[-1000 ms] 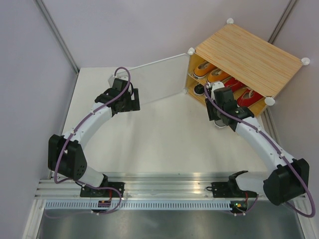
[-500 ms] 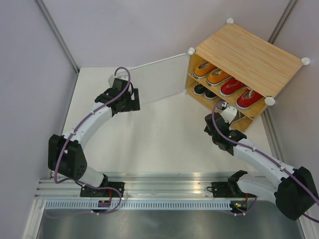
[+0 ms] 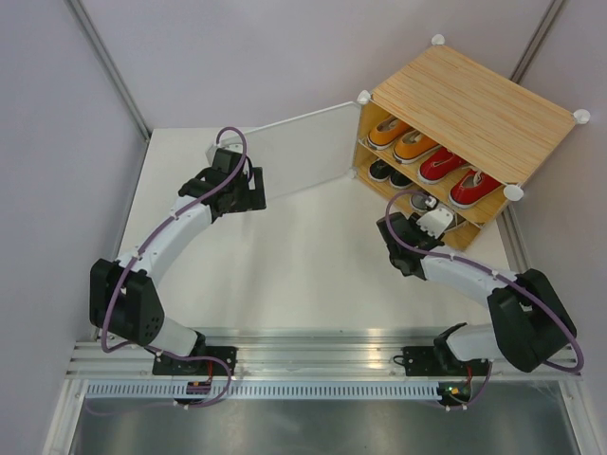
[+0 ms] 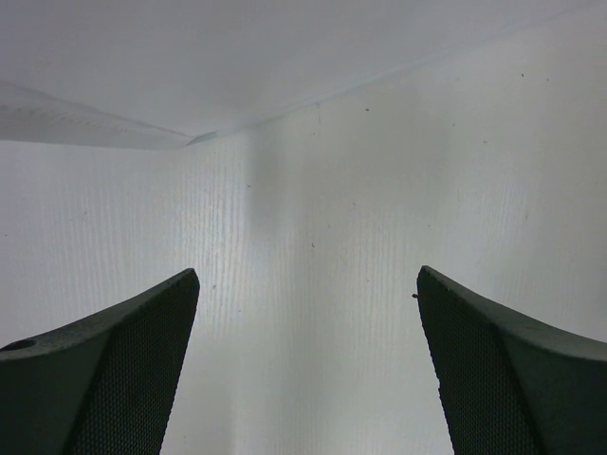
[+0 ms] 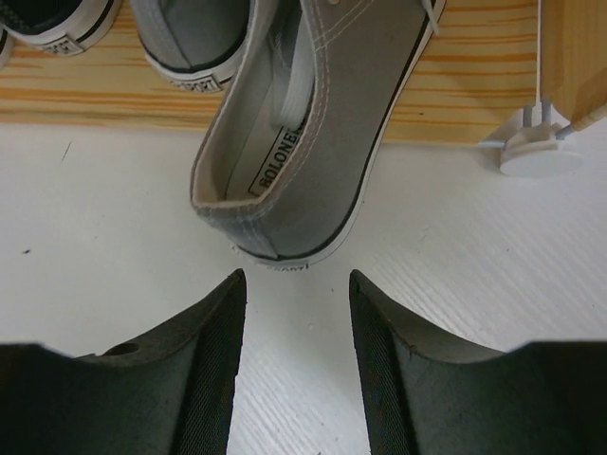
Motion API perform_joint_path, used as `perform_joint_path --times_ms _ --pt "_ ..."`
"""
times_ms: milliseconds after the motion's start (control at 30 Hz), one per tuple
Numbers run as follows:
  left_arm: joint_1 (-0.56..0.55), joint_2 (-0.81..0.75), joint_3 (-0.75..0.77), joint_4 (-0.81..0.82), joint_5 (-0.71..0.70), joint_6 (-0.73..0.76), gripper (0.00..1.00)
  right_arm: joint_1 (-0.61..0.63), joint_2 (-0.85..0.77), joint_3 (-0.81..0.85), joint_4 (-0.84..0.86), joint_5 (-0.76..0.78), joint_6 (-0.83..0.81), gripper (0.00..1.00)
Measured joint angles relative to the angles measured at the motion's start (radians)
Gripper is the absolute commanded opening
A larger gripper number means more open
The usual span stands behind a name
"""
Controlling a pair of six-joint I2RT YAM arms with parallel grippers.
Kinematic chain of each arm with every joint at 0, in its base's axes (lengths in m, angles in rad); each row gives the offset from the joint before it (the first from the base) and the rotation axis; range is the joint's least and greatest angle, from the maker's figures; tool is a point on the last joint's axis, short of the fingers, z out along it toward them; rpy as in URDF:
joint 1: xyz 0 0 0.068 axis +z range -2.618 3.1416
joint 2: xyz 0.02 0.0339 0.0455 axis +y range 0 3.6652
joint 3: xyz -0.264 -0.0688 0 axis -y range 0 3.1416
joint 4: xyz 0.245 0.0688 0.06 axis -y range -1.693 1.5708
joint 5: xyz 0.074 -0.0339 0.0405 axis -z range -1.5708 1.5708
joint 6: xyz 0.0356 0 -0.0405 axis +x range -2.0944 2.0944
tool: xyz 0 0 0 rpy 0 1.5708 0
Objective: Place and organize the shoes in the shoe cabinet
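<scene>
The shoe cabinet (image 3: 472, 102) stands at the back right with its frosted door (image 3: 299, 152) swung open to the left. Two orange shoes (image 3: 398, 137) and two red shoes (image 3: 455, 175) fill its upper shelf, and black shoes (image 3: 387, 173) sit below. A grey shoe (image 5: 322, 123) lies askew, toe on the lower shelf (image 5: 474, 76), heel out on the table. My right gripper (image 5: 294, 280) is open just behind that heel, not touching it. A second grey shoe (image 5: 190, 43) stands to its left. My left gripper (image 4: 308, 275) is wide open and empty, facing the door panel.
A white cabinet foot (image 5: 536, 152) rests on the table right of the grey shoe. The door's free edge is close to my left gripper (image 3: 254, 187). Grey walls enclose the white table (image 3: 313, 246), and a metal rail (image 3: 313, 355) runs along its near edge.
The right arm has drawn back from the lower shelf and dropped low toward the table, leaving the grey shoe at the shelf mouth. The left arm has not moved.
</scene>
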Motion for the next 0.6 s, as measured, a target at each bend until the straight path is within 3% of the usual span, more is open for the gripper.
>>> perform_joint_path --times_ms 300,600 --pt "0.000 -0.009 0.000 0.000 0.000 0.000 0.98 -0.122 0.054 0.000 0.158 0.018 -0.101 0.28" --pt "0.000 -0.009 0.000 0.000 0.000 0.000 0.98 -0.207 0.054 0.000 0.233 -0.020 -0.233 0.23"
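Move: The grey shoe on the cabinet's lower level points its heel at the right gripper; its middle is about 10 cm ahead, 9 cm to the right and roughly level. The other grey shoe lies about 15 cm ahead and 2 cm to the right, level too. On the shelf above, the nearer red shoe is some 11 cm ahead, 6 cm right and 10 cm up. From the left gripper, the first grey shoe is about 54 cm right, 4 cm ahead and 10 cm below. Push the jutting grey shoe into the cabinet: drive the right gripper rightward and forward, about 6 cm in all and nearly level, beneath the upper shelf's edge, while closing the half-open fingers to a narrow gap. Bring the fingertips up against the back of the heel and keep pushing along the shoe's length, with hardly any wrist turn. ##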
